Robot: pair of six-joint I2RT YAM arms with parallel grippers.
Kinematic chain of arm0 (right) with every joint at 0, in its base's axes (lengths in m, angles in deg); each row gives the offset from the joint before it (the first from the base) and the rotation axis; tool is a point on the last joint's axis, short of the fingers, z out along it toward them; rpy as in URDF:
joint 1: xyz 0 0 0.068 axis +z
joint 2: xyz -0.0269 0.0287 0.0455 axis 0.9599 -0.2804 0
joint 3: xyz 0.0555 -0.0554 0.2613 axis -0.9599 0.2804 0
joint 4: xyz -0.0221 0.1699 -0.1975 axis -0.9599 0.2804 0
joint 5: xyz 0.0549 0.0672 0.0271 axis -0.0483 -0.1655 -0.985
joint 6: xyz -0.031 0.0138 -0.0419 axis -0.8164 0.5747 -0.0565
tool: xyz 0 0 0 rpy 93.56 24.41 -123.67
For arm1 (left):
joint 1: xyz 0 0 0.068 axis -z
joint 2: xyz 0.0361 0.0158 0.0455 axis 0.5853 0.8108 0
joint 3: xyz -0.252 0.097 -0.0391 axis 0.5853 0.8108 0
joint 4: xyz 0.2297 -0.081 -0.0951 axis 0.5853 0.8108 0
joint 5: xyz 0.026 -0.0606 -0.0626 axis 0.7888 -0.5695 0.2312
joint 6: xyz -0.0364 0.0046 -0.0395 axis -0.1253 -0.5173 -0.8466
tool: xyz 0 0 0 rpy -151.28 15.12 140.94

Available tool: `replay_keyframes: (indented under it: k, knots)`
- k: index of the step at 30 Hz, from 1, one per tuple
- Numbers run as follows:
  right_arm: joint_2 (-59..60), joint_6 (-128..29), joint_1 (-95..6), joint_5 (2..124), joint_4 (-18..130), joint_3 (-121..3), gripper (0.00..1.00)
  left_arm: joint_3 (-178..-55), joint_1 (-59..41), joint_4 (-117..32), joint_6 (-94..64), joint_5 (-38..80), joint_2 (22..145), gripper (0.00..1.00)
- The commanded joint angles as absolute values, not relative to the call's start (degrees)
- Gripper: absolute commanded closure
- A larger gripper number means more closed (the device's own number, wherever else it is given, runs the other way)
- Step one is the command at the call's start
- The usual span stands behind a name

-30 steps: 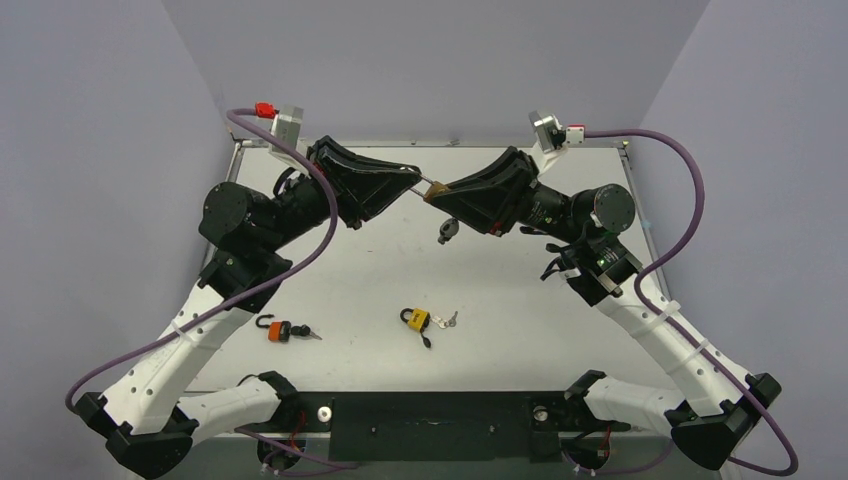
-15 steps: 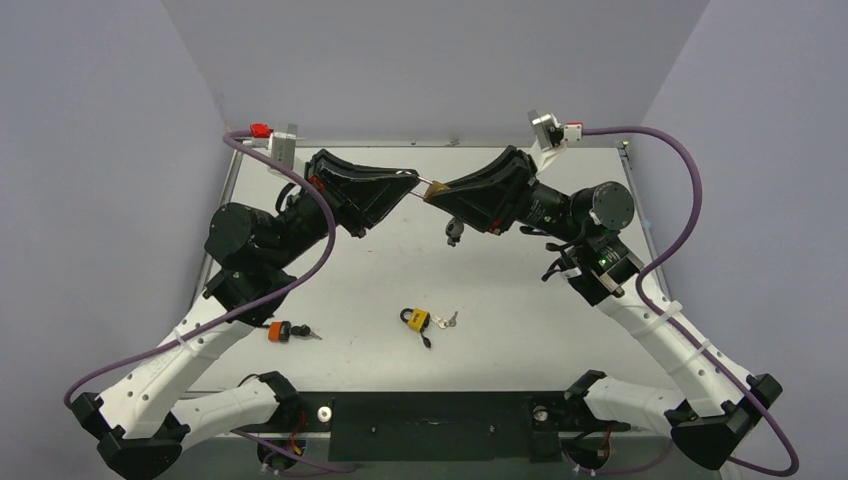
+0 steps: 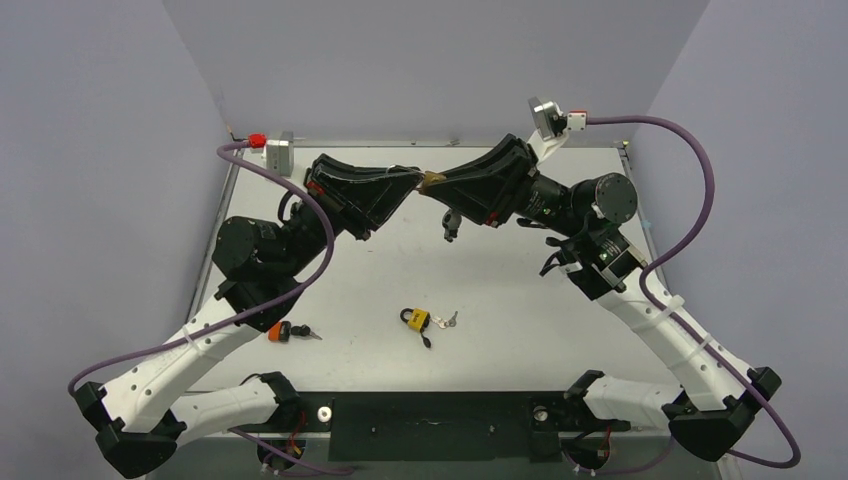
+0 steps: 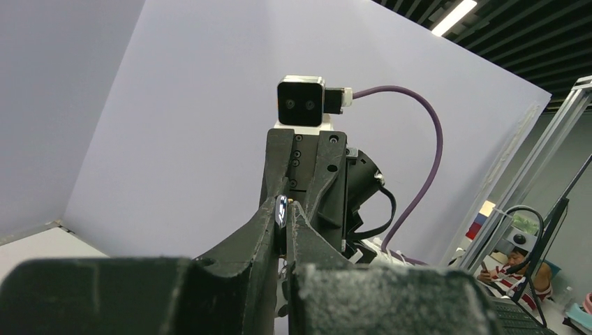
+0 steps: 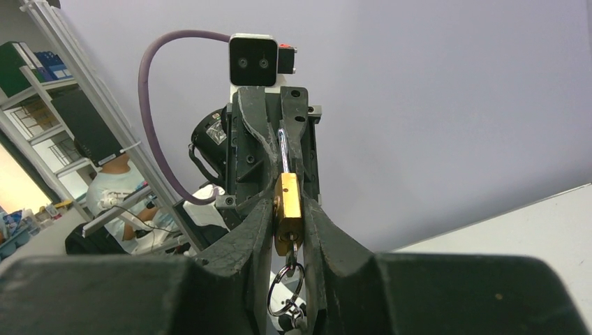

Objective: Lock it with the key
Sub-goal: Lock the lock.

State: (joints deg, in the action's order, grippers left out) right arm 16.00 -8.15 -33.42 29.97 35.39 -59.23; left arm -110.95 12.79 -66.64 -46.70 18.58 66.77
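Note:
A brass padlock [image 3: 433, 181] hangs in the air between both grippers at the back of the table. My right gripper [image 3: 441, 184] is shut on its brass body [image 5: 287, 211]. A key sits in the keyhole, and its ring [image 5: 283, 283] and spare key [image 3: 450, 224] dangle below. My left gripper [image 3: 416, 180] is shut on the silver shackle [image 4: 281, 209], which also shows in the right wrist view [image 5: 283, 150] running from the body into the left fingers. The two grippers face each other tip to tip.
A yellow padlock [image 3: 415, 320] with keys [image 3: 447, 320] lies on the white table [image 3: 520, 330] at centre front. An orange padlock [image 3: 276, 332] with a black-headed key [image 3: 303, 331] lies at front left, partly under my left arm. Walls enclose the table.
Both grippers have drawn closer together, so less of the shackle shows between them. The left arm has swung over the orange padlock. The dangling keys have swung.

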Motion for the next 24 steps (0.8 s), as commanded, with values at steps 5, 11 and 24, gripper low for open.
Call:
replay_keyframes:
  k: [5, 11, 24]
  knots:
    - [14.38, -14.64, -32.05, 40.6, 37.65, -62.4, 1.0, -108.35, 17.35, -55.8, -48.07, 7.04, 70.98, 1.0]
    - [16.26, -16.23, -32.52, 40.61, 39.27, -59.91, 0.89, -110.24, 16.22, -50.43, -43.79, 12.65, 68.17, 1.0]
    - [26.7, -12.57, -42.6, 30.74, 32.09, -44.63, 0.27, -112.67, 4.91, -47.58, -44.18, 6.27, 64.45, 1.0]
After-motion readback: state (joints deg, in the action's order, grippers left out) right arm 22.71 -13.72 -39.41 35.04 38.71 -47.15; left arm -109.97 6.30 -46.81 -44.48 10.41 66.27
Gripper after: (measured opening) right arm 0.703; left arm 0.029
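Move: The right fingers still grip the brass padlock's body, its middle about 1 cm to the left of that hand's point, level with it and at its height. From the left hand, whose fingers hold the shackle, the body lies some 3 cm right and 1 cm up, level in depth. The key and fob hang about 7 cm below the right hand, 2 cm to its right and straight below in depth. The yellow padlock is on the table roughly 50 cm under the right hand, 4 cm ahead and 3 cm left. After both hands hold nearly still on the padlock, the right fingers open wide and let go of its body, and that hand leaves it downward by about 6 cm, forward and a little to the right, turning slightly clockwise. The left hand keeps its pinch on the shackle and carries the padlock down some 9 cm and slightly forward, rolling its left side up by nearly 20 degrees. ##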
